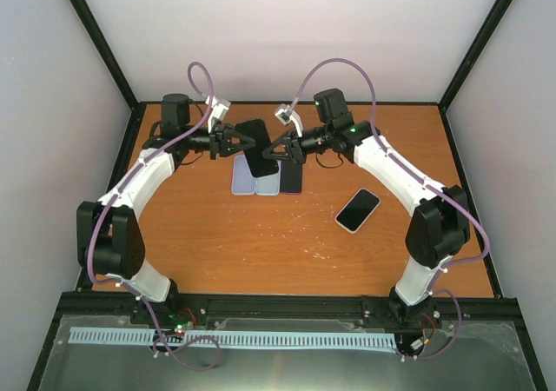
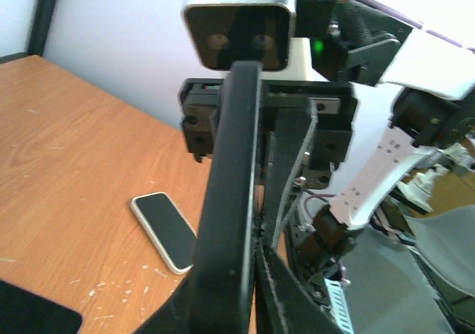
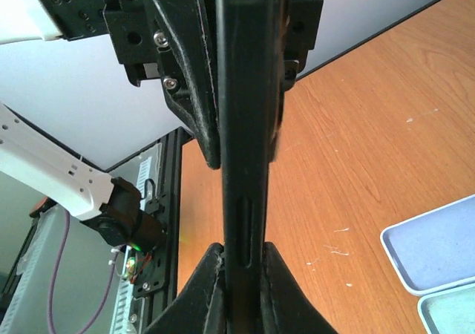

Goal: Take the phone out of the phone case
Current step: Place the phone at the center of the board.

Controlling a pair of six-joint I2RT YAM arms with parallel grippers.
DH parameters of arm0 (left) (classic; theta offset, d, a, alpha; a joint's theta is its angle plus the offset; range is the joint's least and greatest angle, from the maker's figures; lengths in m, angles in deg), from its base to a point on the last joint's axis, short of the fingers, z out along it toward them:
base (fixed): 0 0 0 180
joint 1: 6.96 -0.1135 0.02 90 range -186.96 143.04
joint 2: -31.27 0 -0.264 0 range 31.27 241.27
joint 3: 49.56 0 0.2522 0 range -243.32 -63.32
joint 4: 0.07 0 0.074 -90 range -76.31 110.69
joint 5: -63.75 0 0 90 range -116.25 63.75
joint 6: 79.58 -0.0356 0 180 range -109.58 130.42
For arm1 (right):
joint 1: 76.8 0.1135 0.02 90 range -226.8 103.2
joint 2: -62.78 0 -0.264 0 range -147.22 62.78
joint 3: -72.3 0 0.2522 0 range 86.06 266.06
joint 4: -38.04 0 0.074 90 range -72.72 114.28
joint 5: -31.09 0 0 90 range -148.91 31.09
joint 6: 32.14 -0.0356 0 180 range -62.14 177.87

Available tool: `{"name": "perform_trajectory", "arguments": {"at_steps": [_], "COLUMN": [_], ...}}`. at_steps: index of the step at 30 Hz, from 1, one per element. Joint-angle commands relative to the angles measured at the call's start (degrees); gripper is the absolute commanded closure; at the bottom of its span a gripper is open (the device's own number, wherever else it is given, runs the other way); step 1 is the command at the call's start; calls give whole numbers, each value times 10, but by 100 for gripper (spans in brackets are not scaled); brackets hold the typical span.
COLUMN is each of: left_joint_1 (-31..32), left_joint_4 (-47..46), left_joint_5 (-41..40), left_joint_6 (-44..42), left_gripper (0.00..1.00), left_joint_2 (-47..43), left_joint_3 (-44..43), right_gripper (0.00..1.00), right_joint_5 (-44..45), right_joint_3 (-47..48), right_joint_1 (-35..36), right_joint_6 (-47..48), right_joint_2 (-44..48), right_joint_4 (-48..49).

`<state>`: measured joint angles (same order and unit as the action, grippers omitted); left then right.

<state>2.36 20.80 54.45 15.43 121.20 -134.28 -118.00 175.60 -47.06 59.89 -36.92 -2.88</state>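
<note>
A black phone case point(image 1: 257, 139) with the phone in it hangs on edge above the table's far middle, held by my right gripper as my left lets go. I cannot tell the phone from the case. My left gripper point(image 1: 237, 141) is opening at its left end. My right gripper point(image 1: 275, 150) is shut on its right end. The left wrist view shows the case point(image 2: 234, 148) edge-on, with the left gripper point(image 2: 257, 234) opening at its base. From the right wrist, the case's side with a button slot point(image 3: 247, 163) rises straight up out of the right gripper point(image 3: 243, 254).
Under the held case lie a lavender case, a light-blue case point(image 1: 244, 179) point(image 1: 267, 184) and a black slab point(image 1: 292, 179). A white-edged phone point(image 1: 358, 210) lies screen-up to the right, also in the left wrist view point(image 2: 165, 231). Black frame posts and white walls surround the wooden table point(image 1: 217, 243).
</note>
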Motion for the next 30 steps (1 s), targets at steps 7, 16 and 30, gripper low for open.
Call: {"name": "perform_trajectory", "arguments": {"at_steps": [7, 16, 30], "left_joint_1": [-19, -81, -87], "left_joint_4": [33, 32, 95], "left_joint_5": [-93, -185, -285], "left_joint_6": [0, 38, 5], "left_gripper": [22, 0, 0], "left_joint_2": [1, 20, 39], "left_joint_3": [-28, -35, -52], "right_gripper": [97, 97, 97], "right_joint_5": [-2, 16, 53], "right_joint_3": [-80, -164, -146], "right_joint_1": [-65, -144, -215], "right_joint_6": [-75, -111, -135], "right_joint_2": [34, 24, -109], "right_joint_4": [46, 28, -4]}}
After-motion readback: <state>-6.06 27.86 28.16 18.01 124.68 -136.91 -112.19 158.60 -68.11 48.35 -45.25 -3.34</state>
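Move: Both hands still pinch the phone, the right on its right-hand side. The free spot on the board lies about 9 cm ahead of the right hand, 10 to its right and 28 below; at that same depth and distance out, the maroon-edged phone lies 2 cm right of the hand and the teal case 6 left. The white-edged phone lies 22 cm right and 2 back. From the left hand, the spot is some 8 ahead, 21 right, 30 down. Left fingers release, retreating forward-left; right hand lowers the phone some 18 cm, rightward and forward, towards the board. ##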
